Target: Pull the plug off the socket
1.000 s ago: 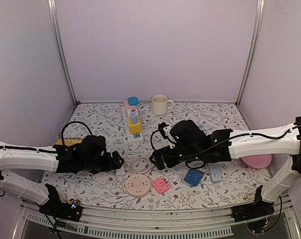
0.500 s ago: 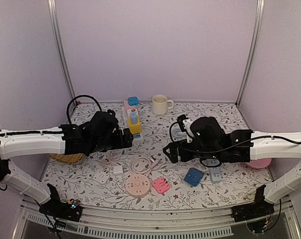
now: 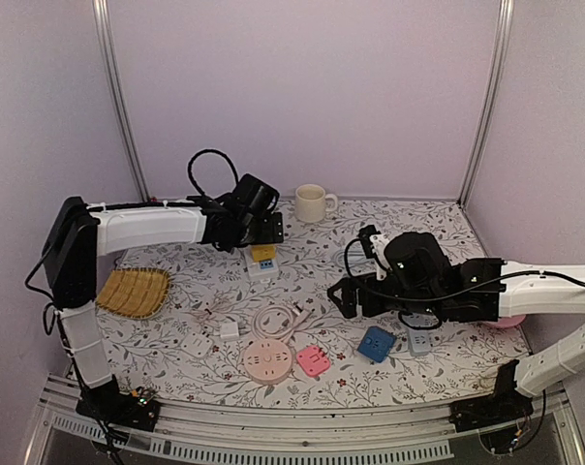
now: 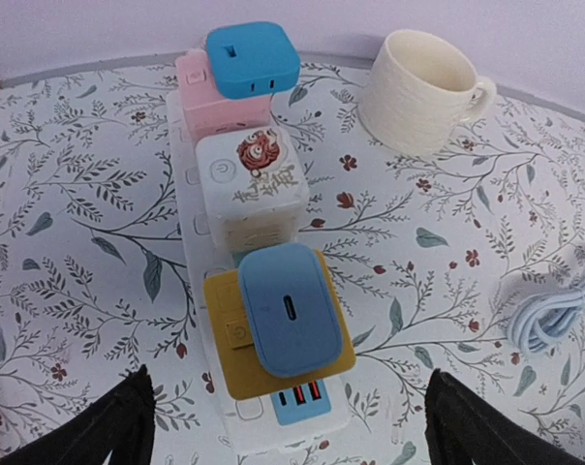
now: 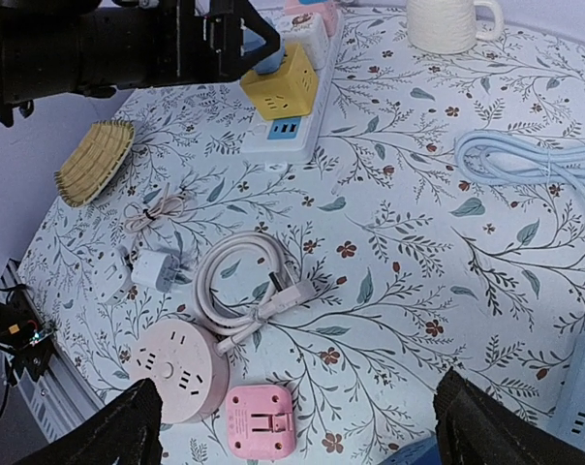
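A blue plug [image 4: 288,320] sits in a yellow cube socket [image 4: 227,363] at the near end of a white power strip [image 4: 273,418]. Further along the strip stand a white cube [image 4: 254,189] and a pink cube [image 4: 190,82] carrying a second blue plug [image 4: 252,58]. My left gripper [image 4: 288,407] hovers open just above the yellow cube, its fingers well clear on both sides. From above, that left gripper [image 3: 263,231] covers the strip [image 3: 261,268]. My right gripper [image 3: 343,295] hangs open over mid-table, holding nothing.
A cream mug [image 3: 313,202] stands to the right of the strip's far end. A wicker basket [image 3: 133,291] lies at the left. Near the front lie a coiled white cable [image 3: 273,320], a round pink socket [image 3: 266,360], a pink plug [image 3: 313,360], a blue adapter [image 3: 377,343] and a pale strip [image 3: 418,339].
My left arm has swung from the near left up to the back, over the power strip. The right arm has drawn back to the right. Both grippers stay open.
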{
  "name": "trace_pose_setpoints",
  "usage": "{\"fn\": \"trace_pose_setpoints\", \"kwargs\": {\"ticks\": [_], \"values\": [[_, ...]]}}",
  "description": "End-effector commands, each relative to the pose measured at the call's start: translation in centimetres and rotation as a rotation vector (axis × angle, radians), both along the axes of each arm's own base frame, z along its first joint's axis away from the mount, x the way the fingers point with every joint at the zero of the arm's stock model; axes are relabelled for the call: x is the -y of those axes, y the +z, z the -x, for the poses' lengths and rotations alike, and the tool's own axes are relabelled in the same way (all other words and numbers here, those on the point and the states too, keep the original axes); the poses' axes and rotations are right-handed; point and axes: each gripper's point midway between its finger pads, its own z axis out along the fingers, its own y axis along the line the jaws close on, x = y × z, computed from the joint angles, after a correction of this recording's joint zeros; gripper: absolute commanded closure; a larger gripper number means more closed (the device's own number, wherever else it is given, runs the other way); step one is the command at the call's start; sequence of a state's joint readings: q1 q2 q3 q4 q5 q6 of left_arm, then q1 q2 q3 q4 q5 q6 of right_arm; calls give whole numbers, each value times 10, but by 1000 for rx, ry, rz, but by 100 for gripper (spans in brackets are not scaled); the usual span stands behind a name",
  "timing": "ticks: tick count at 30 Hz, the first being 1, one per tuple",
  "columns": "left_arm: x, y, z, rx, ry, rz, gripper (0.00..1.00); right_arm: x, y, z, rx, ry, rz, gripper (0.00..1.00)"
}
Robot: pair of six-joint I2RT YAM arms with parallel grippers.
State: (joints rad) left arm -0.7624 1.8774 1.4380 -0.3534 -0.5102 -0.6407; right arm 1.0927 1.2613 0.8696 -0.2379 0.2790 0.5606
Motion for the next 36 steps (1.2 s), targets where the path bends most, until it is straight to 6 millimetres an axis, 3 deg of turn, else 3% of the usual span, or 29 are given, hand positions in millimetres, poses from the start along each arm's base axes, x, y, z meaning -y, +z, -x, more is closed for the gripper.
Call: {"fn": "trace_pose_setpoints", "kwargs": {"ticks": [1, 5, 11, 13, 19, 21, 24, 36], "values": [[-11, -25, -20, -51, 18, -77, 3, 2, 7, -3, 14, -16, -40, 1], [-9, -43, -39, -82, 18, -66, 3, 0, 8, -2, 13, -10, -44, 1], [4, -69, -50, -112, -29, -76, 5, -3, 7, -3, 11, -7, -47, 1], [3, -76, -52, -121, -24, -89, 13, -5, 5, -3, 6, -2, -44, 1], [-2, -92, -45, -144, -19, -118, 48, -8, -1, -4, -5, 0, -34, 1], [-2, -96, -38, -154, -27, -115, 58, -10, -3, -5, -10, 3, -29, 1], [0, -102, -24, -169, -44, -109, 63, -13, -6, -5, -18, 9, -26, 1], [48, -118, 69, -250, -221, -61, 64, -18, -12, -6, -32, 14, -17, 1]]}}
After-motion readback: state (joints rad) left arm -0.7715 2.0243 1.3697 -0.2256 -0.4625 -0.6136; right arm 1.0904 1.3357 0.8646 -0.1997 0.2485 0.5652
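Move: The yellow cube with the grey-blue plug on top lies about 5 cm ahead of the left hand and 9 cm below, straight in line with the open fingers. The white cube stands about 11 cm ahead and 1 cm left; the mug is some 16 cm ahead and 11 cm right, both roughly 10 cm below. From the right hand the yellow cube lies about 23 cm ahead, 14 cm left and 11 cm down. Left hand sinks about 8 cm and forward, pinches the yellow cube, then pulls it back some 5 cm. ##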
